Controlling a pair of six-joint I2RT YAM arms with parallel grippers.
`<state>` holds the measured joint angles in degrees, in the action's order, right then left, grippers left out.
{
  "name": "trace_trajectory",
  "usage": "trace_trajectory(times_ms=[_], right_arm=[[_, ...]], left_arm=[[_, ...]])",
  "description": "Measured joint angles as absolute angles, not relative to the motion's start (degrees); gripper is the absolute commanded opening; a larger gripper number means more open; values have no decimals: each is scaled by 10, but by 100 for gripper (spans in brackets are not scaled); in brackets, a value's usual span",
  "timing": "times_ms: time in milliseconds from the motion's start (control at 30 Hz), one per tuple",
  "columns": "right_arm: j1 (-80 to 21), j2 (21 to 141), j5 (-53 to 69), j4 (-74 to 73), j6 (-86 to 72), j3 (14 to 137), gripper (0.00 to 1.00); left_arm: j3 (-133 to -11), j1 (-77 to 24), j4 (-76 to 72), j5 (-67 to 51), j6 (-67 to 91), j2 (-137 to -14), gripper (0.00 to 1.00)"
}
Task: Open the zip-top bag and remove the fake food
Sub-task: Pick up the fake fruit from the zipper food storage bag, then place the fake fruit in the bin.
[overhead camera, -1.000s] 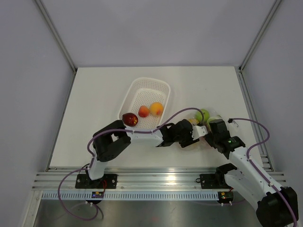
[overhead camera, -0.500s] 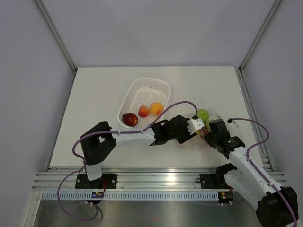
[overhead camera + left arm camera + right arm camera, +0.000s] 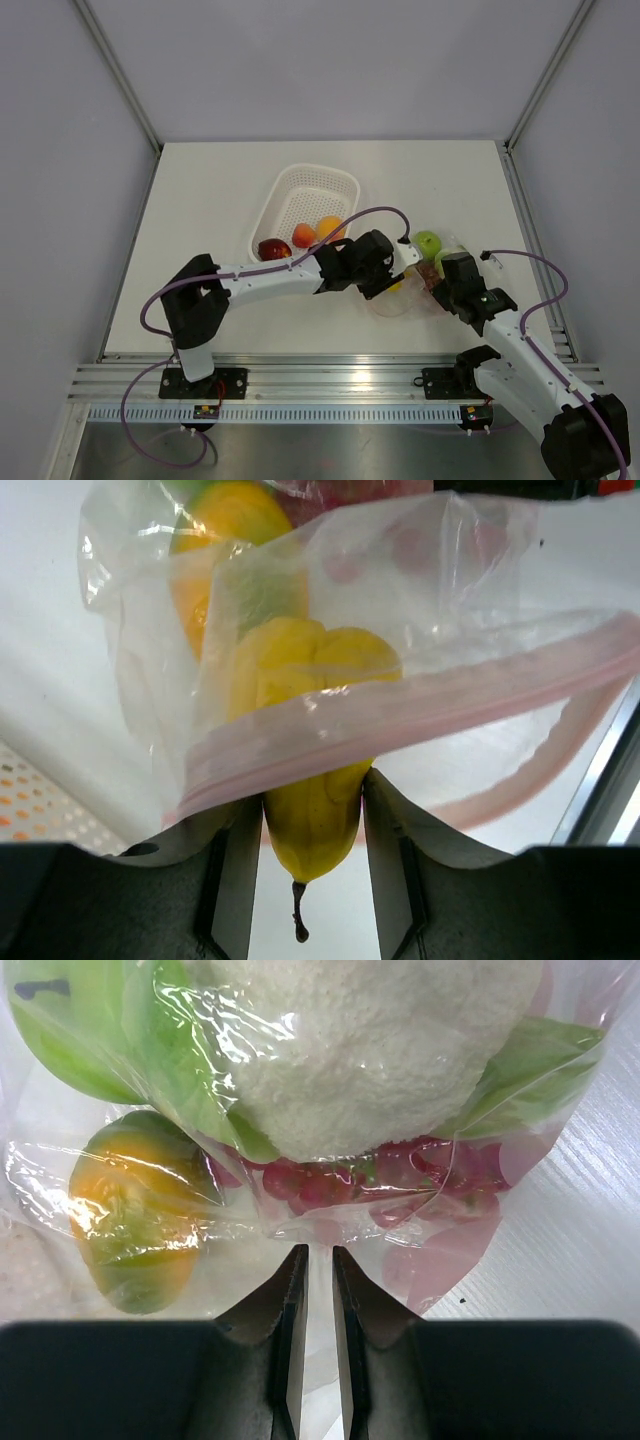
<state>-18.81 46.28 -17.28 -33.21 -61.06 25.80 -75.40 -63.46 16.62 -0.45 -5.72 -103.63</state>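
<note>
The clear zip-top bag (image 3: 412,298) lies at the table's right, its pink zip strip (image 3: 430,705) open. My left gripper (image 3: 397,278) (image 3: 313,795) is at the bag's mouth, shut on a yellow fake food piece (image 3: 315,820) with a dark stem, half out under the strip. Low on the bag, my right gripper (image 3: 438,277) (image 3: 320,1260) is shut on a fold of its film. Still inside are a green apple (image 3: 428,242) (image 3: 55,1045), a white leafy piece (image 3: 370,1050), an orange-green fruit (image 3: 140,1215) and a dark red piece (image 3: 340,1180).
A white perforated basket (image 3: 300,180) stands left of the bag, behind the left forearm. It holds a red apple (image 3: 273,249) and two orange fruits (image 3: 304,236) (image 3: 329,226). The table's metal rail (image 3: 320,385) runs along the near edge.
My left gripper has drawn back up and to the left from the bag, bringing the yellow piece with it, and its elbow has swung left. The right gripper has held still on the bag.
</note>
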Motion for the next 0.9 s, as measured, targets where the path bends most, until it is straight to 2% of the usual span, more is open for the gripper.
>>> trace_trajectory(times_ms=[233,633,900], right_arm=[[-188,463,-173,-332,-611,258,22],[-188,463,-173,-332,-610,258,22],[-188,462,-173,-331,-608,257,23]], left_arm=[[-787,-618,275,-26,-75,-1003,21],[-774,-572,345,-34,-88,-880,22],[-728,-541,318,67,-66,-846,24]])
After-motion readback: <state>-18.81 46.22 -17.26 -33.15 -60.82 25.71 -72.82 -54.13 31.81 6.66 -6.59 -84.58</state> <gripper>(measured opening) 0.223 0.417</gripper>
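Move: The yellow pepper is already in the left fingers, its lobed end still inside the bag's mouth. The white basket's middle lies some 25 cm ahead of that hand, 20 cm to its left and 7 cm lower. In the basket, the big peach is about 21 cm ahead and 14 cm left of the hand, the red fruit 15 cm ahead and 27 cm left. The mango is about 8 cm ahead and 5 cm right. From the right hand the basket is roughly 25 cm ahead and 30 cm left. The yellow pepper, kept between the left fingertips, is drawn out of the bag's mouth and carried to the left by about 11 cm, rising some 8 cm on the way before levelling off. Towards the end the hand also swings forward, by about 4 cm, towards the basket, turning roughly 15 degrees counter-clockwise; the grip stays as it was. ##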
